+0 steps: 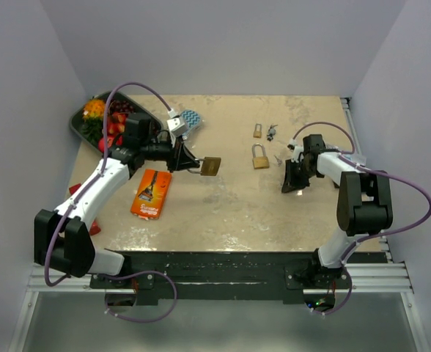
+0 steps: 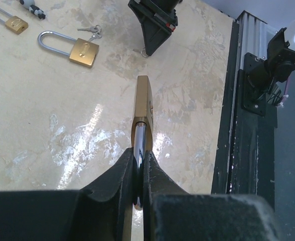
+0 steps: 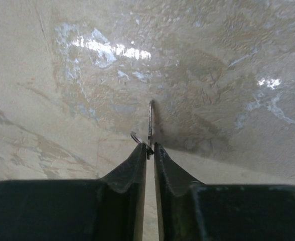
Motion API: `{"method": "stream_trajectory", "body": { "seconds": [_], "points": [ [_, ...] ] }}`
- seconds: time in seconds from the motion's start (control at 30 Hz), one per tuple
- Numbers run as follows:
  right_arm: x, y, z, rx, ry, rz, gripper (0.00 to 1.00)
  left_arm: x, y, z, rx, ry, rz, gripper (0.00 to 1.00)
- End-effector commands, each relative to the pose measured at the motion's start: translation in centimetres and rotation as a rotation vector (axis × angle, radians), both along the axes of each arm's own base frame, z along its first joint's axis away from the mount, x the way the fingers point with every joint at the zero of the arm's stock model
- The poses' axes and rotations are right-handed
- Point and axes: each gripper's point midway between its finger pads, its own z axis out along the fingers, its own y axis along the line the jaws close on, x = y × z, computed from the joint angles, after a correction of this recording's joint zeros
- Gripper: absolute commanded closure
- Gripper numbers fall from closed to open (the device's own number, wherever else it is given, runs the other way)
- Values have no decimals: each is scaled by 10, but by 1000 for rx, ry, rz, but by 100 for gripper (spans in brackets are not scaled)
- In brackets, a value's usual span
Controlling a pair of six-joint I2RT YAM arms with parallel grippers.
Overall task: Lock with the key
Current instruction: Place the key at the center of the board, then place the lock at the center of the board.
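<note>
My left gripper (image 1: 190, 163) (image 2: 139, 165) is shut on the steel shackle of a brass padlock (image 1: 210, 166) (image 2: 143, 100) and holds it above the table's middle, with the body pointing towards the right arm. My right gripper (image 1: 292, 183) (image 3: 150, 146) hangs low over the table at the right. Its jaws stand a narrow gap apart. A small silver key (image 3: 150, 120) with a wire ring sits edge-on at the tips, against the left pad, with a sliver of daylight to the right pad. The two grippers are well apart.
A second brass padlock (image 1: 260, 157) (image 2: 82, 50), a smaller one (image 1: 257, 131) (image 2: 14, 22) and a loose bunch of keys (image 1: 272, 133) (image 2: 92, 32) lie at the back right. An orange packet (image 1: 152, 193) lies front left. A dark food tray (image 1: 80, 121) sits back left.
</note>
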Motion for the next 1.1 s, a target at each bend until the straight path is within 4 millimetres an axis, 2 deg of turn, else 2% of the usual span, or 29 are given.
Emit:
{"method": "stream_trajectory", "body": {
  "seconds": [0.0,0.07,0.1,0.17,0.2,0.27,0.3,0.37,0.4,0.43,0.5,0.53,0.57,0.6,0.63,0.7,0.73,0.83,0.93,1.07],
  "points": [
    [-10,-3,6,-25,20,15,69,2,-12,30,-60,-129,-67,100],
    [-10,-1,12,-11,8,23,56,0,-14,28,-57,-122,-72,100],
    [-8,1,21,-1,-21,35,48,-2,-16,26,-54,-116,-75,100],
    [1,7,40,34,-88,46,42,-2,-18,23,-52,-87,-74,100],
    [8,10,52,52,-140,62,33,-5,-21,23,-53,-68,-79,100],
    [24,24,95,125,-297,109,26,-4,-26,18,-56,23,-59,100],
    [29,28,111,123,-376,181,15,-6,-30,19,-54,61,-62,100],
    [35,45,150,109,-538,290,1,-9,-38,11,-51,180,-55,100],
    [37,52,163,78,-613,368,1,-13,-44,12,-55,214,-68,100],
    [29,72,183,68,-699,451,1,-15,-48,12,-63,276,-64,100],
    [26,90,203,27,-832,572,1,-17,-56,9,-68,347,-78,100],
    [15,110,210,36,-879,645,1,-19,-59,9,-73,395,-79,100],
    [9,118,220,36,-940,682,1,-20,-61,5,-73,435,-87,100],
    [5,125,223,20,-979,738,1,-22,-64,8,-85,453,-107,100],
    [-6,140,225,26,-1001,801,1,-22,-65,8,-92,491,-101,100],
    [-17,151,226,11,-1036,882,1,-22,-67,11,-103,501,-105,100],
    [-26,162,225,18,-1046,929,1,-23,-68,11,-105,510,-103,100],
    [-40,179,217,-6,-1055,1032,1,-25,-71,15,-114,530,-113,100],
    [-50,193,210,-21,-1061,1108,1,-28,-73,18,-121,525,-123,100],
    [-53,207,198,-62,-1067,1165,1,-32,-73,20,-124,526,-137,100]
  ]
}}
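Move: The padlock hangs by its shackle in the left hand, its body about 4 cm to that hand's right and 2 cm lower. From the right hand, down at the table, that body is some 29 cm left, 21 cm up and 3 cm back. The key is right at the right fingertips; a second padlock lies about 13 cm ahead and 10 cm left, with loose keys roughly 12 cm ahead and 4 cm left. The key is let go on the table as the right fingers spread wide; that hand then swings up and left, each some 20 cm, ending a little farther back, its fingers turning from down to leftward as it nears the held padlock body. The left hand keeps its shackle grip and brings the padlock about 6 cm right and slightly down to meet it, rolling some 35 degrees. ##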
